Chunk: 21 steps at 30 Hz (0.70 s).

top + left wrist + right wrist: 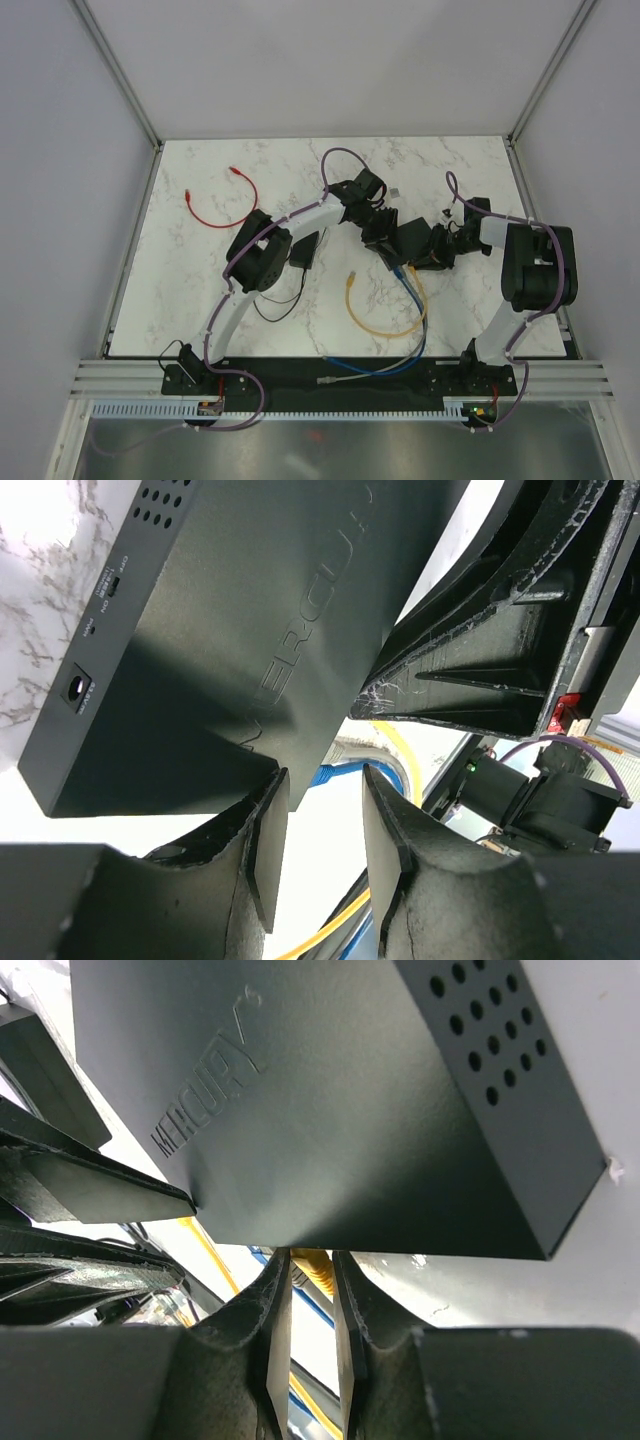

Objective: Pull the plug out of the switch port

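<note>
The switch is a flat black box held between both arms at mid-table. In the right wrist view its broad lettered face fills the top, and a yellow plug sits in its port. My right gripper is shut on that yellow plug, with both pads against its sides. My left gripper is open, and one fingertip rests at the corner of the switch. A blue plug shows beyond the empty gap.
Yellow, blue and grey cables trail from the switch toward the near edge. A small black power brick with a thin cord lies under the left arm. A red cable lies at the far left.
</note>
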Tool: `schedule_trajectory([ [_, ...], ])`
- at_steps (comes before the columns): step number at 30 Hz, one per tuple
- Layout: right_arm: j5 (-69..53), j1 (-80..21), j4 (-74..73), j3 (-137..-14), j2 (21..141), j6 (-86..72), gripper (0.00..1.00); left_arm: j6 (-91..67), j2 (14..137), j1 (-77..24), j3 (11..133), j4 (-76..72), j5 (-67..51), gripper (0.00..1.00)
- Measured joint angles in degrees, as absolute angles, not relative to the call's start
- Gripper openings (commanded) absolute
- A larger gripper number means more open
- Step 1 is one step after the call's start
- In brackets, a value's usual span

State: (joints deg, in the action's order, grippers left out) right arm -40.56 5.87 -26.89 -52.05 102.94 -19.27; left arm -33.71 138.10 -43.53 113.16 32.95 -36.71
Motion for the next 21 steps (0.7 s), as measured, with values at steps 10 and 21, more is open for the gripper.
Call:
schedule_trajectory([
  [10, -37.17, 4.95, -32.67, -55.44, 103.68, -17.30, 0.00, -34.87, 139.00, -43.53, 114.06, 32.93, -37.63, 0.43],
  [21, -32.05, 5.08, -36.71, -53.69, 100.31, -16.29, 0.00, -35.38, 140.05, -43.53, 115.44, 33.06, -38.68, 0.43],
])
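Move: The yellow plug already sits between the right fingertips, still at the switch's port side. From that hand, the switch's middle lies about 6 cm ahead and 2 cm left; the blue plug is about 4 cm left and 1 cm back. From the left hand, the yellow plug is some 7 cm to the right, level in reach and about 4 cm lower. The right hand draws the pinched yellow plug back 2 cm and right 1.5 cm from the switch, fingers shutting fully. ##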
